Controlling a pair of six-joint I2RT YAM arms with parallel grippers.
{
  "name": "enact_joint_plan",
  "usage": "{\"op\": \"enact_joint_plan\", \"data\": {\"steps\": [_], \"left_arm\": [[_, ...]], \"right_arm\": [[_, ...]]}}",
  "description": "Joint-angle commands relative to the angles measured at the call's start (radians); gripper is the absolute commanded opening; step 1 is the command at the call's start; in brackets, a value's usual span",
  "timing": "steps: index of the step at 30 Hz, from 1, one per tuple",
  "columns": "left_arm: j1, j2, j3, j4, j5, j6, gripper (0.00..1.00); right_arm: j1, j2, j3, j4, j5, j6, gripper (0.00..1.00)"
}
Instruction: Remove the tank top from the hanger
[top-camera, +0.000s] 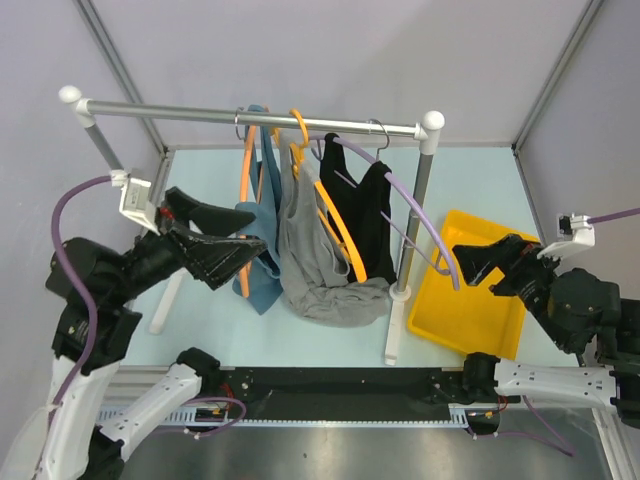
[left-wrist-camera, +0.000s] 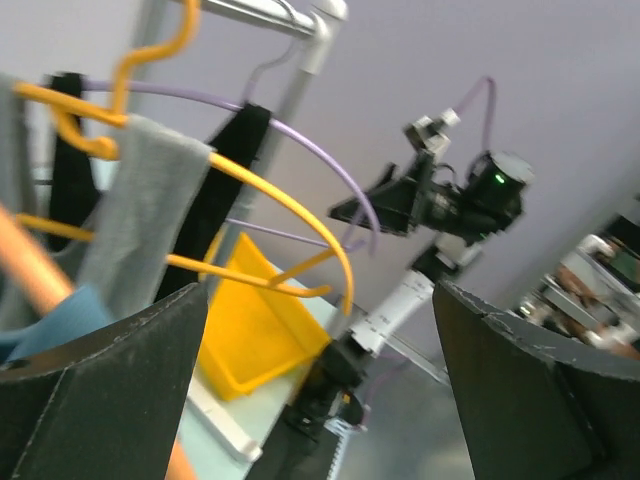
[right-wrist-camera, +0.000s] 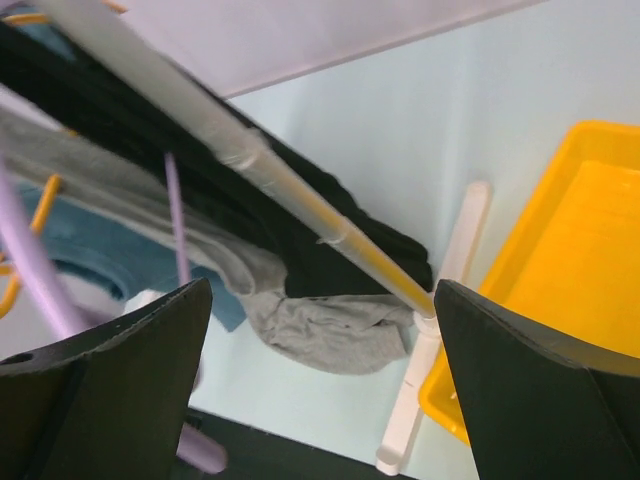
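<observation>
Three tank tops hang on a rack rod (top-camera: 200, 112): a blue one (top-camera: 262, 255) on an orange hanger, a grey one (top-camera: 310, 255) on a yellow hanger (top-camera: 335, 225), and a black one (top-camera: 365, 215) on a purple hanger (top-camera: 420, 215). The grey top's hem pools on the table (right-wrist-camera: 330, 330). My left gripper (top-camera: 258, 230) is open and empty, its tips beside the blue top. Its wrist view shows the grey strap (left-wrist-camera: 140, 210) on the yellow hanger (left-wrist-camera: 290, 205). My right gripper (top-camera: 458, 266) is open and empty by the purple hanger's lower end.
A yellow bin (top-camera: 500, 320) sits at the right, under my right gripper. The rack's right post (top-camera: 415, 210) and its white foot (top-camera: 395, 325) stand between the clothes and the bin. The left post (top-camera: 100, 145) stands behind my left arm.
</observation>
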Motion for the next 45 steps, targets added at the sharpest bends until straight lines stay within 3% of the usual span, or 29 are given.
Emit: {"op": "enact_joint_plan", "data": {"steps": [1,4,8,11,16,21,23,26,27,28,31,33,35,37,39,45], "left_arm": [[0.005,0.044,-0.048,0.286,0.251,-0.164,0.99],[0.005,0.124,0.038,0.198,0.231,-0.149,0.99],[0.005,0.192,0.183,-0.020,0.132,-0.001,0.99],[0.005,0.195,0.217,-0.069,0.018,0.053,0.99],[0.005,0.218,0.244,-0.071,0.004,0.066,1.00],[0.012,0.279,0.236,0.044,0.222,0.025,0.99],[0.032,0.326,0.222,0.152,0.350,-0.081,1.00],[0.093,0.376,0.224,0.248,0.418,-0.204,0.99],[0.104,0.376,0.236,0.236,0.393,-0.198,0.99],[0.110,0.370,0.253,0.122,0.345,-0.106,0.99],[0.110,0.334,0.365,-0.136,0.030,0.116,0.99],[0.110,0.299,0.391,-0.189,-0.151,0.188,0.99],[0.110,0.273,0.377,-0.218,-0.226,0.211,0.99],[0.110,0.241,0.365,-0.215,-0.273,0.242,0.99],[0.110,0.225,0.360,-0.211,-0.281,0.265,0.99],[0.110,0.084,0.202,0.039,-0.099,0.238,1.00]], "right_arm": [[0.006,-0.008,0.004,0.229,-0.123,-0.205,1.00],[0.008,0.003,0.023,0.337,-0.224,-0.307,1.00],[0.009,0.070,0.081,0.428,-0.347,-0.386,1.00],[0.008,0.159,0.148,0.445,-0.396,-0.433,1.00],[0.005,0.231,0.181,0.485,-0.378,-0.466,0.99],[0.008,0.233,0.109,0.564,-0.408,-0.450,0.86],[0.005,0.233,0.081,0.589,-0.428,-0.437,0.82],[0.002,0.247,0.040,0.632,-0.453,-0.428,0.76],[-0.001,0.253,0.025,0.650,-0.459,-0.423,0.75],[-0.008,0.256,0.017,0.661,-0.470,-0.422,0.73],[-0.020,0.267,-0.011,0.698,-0.479,-0.414,0.68],[-0.029,0.271,-0.023,0.725,-0.482,-0.410,0.61],[-0.046,0.270,-0.043,0.751,-0.496,-0.408,0.53],[-0.057,0.268,-0.057,0.771,-0.506,-0.405,0.49],[-0.075,0.265,-0.072,0.799,-0.510,-0.400,0.39],[-0.097,0.259,-0.104,0.880,-0.528,-0.402,0.24]]}}
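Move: The purple hanger's near arm stands some 8 cm to the right hand's left, about 3 cm ahead and 5 cm higher. The black tank top hangs on that hanger, roughly 14 cm ahead of the hand, 21 cm left and a few centimetres lower; the yellow hanger's near arm is some 26 cm left, 5 cm ahead and 5 cm higher. From the left hand, the purple hanger's arm lies about 37 cm right, 5 cm ahead and 5 cm lower. The right hand sweeps about 17 cm left to the purple hanger's near arm, climbing nearly 10 cm first and then sinking some 4 cm, while it turns about 25 degrees counter-clockwise and its fingers tip up, closing from wide open to about a quarter as they come around the arm. The empty left hand stays open and weaves about beside the blue garment, going forward with a sway right, then back and left, ending some 6 cm higher. ##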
